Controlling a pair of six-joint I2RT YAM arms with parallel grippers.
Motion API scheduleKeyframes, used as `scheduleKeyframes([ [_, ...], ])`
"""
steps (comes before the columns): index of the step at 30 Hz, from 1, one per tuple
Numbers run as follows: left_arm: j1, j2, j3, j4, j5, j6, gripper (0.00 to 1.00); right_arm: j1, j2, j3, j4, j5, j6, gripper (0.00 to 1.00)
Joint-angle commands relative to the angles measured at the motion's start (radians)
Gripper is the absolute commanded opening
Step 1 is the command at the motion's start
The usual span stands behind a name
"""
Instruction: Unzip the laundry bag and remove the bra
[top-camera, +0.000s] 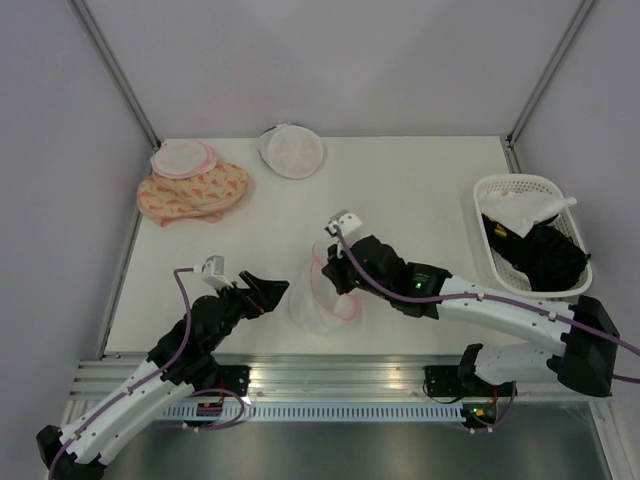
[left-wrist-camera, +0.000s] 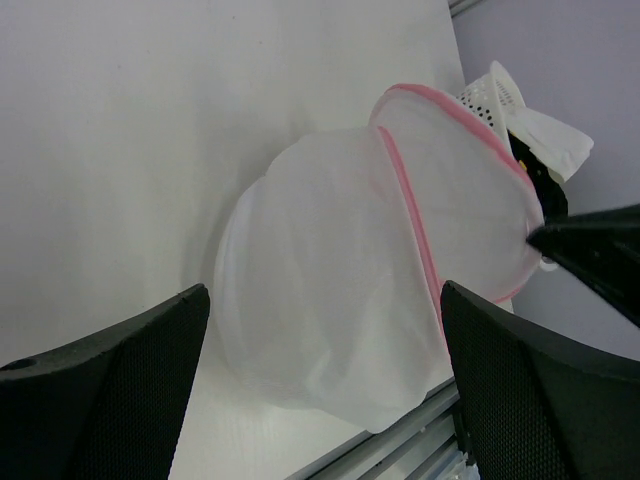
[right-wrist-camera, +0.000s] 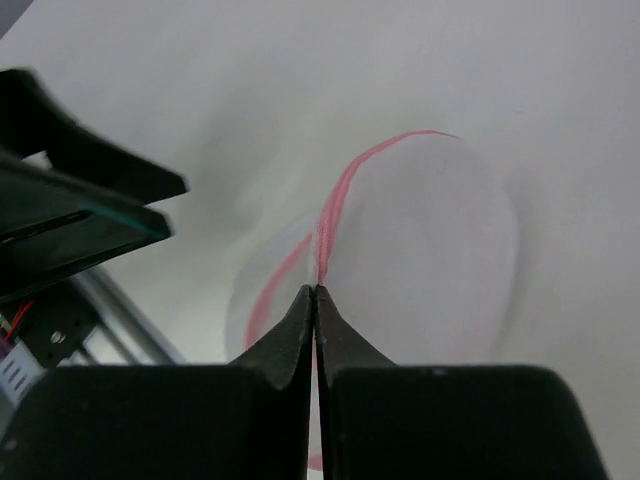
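The laundry bag (top-camera: 312, 305), white mesh with a pink zipper rim, stands partly on edge near the table's front edge. My right gripper (top-camera: 336, 277) comes at it from the right. In the right wrist view the gripper (right-wrist-camera: 316, 291) is shut on the pink rim (right-wrist-camera: 330, 215), with the bag (right-wrist-camera: 430, 260) beyond it. My left gripper (top-camera: 272, 295) is just left of the bag, open. In the left wrist view its fingers (left-wrist-camera: 120, 375) stand wide apart on either side of the lower dome of the bag (left-wrist-camera: 330, 290), not touching it. The bra is hidden.
A white basket (top-camera: 500, 190) holding dark and white clothes stands at the right edge. A plain white round case (top-camera: 292, 150) lies at the back. Another pink-edged case (top-camera: 183, 158) rests on an orange patterned cloth (top-camera: 200, 192) at the back left. A metal rail (top-camera: 330, 378) runs along the front.
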Motion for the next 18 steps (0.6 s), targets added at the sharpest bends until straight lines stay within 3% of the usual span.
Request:
scheduleKeyframes([
  [1,-0.004,0.002,0.005,-0.055,-0.027,-0.046,1.00,0.099,0.095,0.069,0.101,-0.211,-0.103,0.00],
  [5,-0.004,-0.018,0.013,-0.091,-0.052,-0.060,1.00,0.161,0.190,0.098,0.095,-0.304,-0.106,0.01],
  [7,-0.003,-0.051,0.017,-0.116,-0.071,-0.064,1.00,0.167,0.204,0.101,0.080,-0.330,-0.104,0.12],
  [8,-0.004,-0.067,0.017,-0.121,-0.079,-0.066,1.00,0.169,0.201,0.097,0.066,-0.331,-0.104,0.23],
  [9,-0.003,-0.099,0.016,-0.128,-0.087,-0.072,1.00,0.170,0.195,0.093,0.057,-0.322,-0.101,0.40],
  [11,-0.004,-0.133,0.005,-0.134,-0.104,-0.075,1.00,0.170,0.157,0.078,0.049,-0.289,-0.098,0.59],
  [12,-0.004,-0.162,0.002,-0.133,-0.105,-0.083,1.00,0.170,0.140,0.074,0.046,-0.279,-0.095,0.95],
  [15,-0.004,-0.202,-0.010,-0.128,-0.095,-0.078,1.00,0.170,0.048,0.054,0.044,-0.262,-0.085,0.98],
  [18,-0.004,-0.207,-0.012,-0.107,-0.069,-0.052,1.00,0.169,-0.064,0.050,0.002,-0.149,-0.065,0.98],
])
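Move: The laundry bag's white body sits low beneath the right hand, its middle about 4 cm to the left, straight ahead at 0, and some 15 cm down. Its pink-rimmed flap is already pinched in the shut right fingers and raised, the flap's middle roughly 7 cm under them, neither ahead nor to a side. From the open left hand, the bag's middle is about 12 cm right, 3 cm ahead and 10 cm below. The bag's flap, still pinched by its rim, is swung over the body towards the robot and its left: the right hand sweeps about 8 cm back and 8 cm left, dipping some 4 cm and turning 25 degrees counter-clockwise. There the fingers open wide, let the rim go and rise about 5 cm. The empty left hand stays open and edges 2 cm left, ending slightly higher. ##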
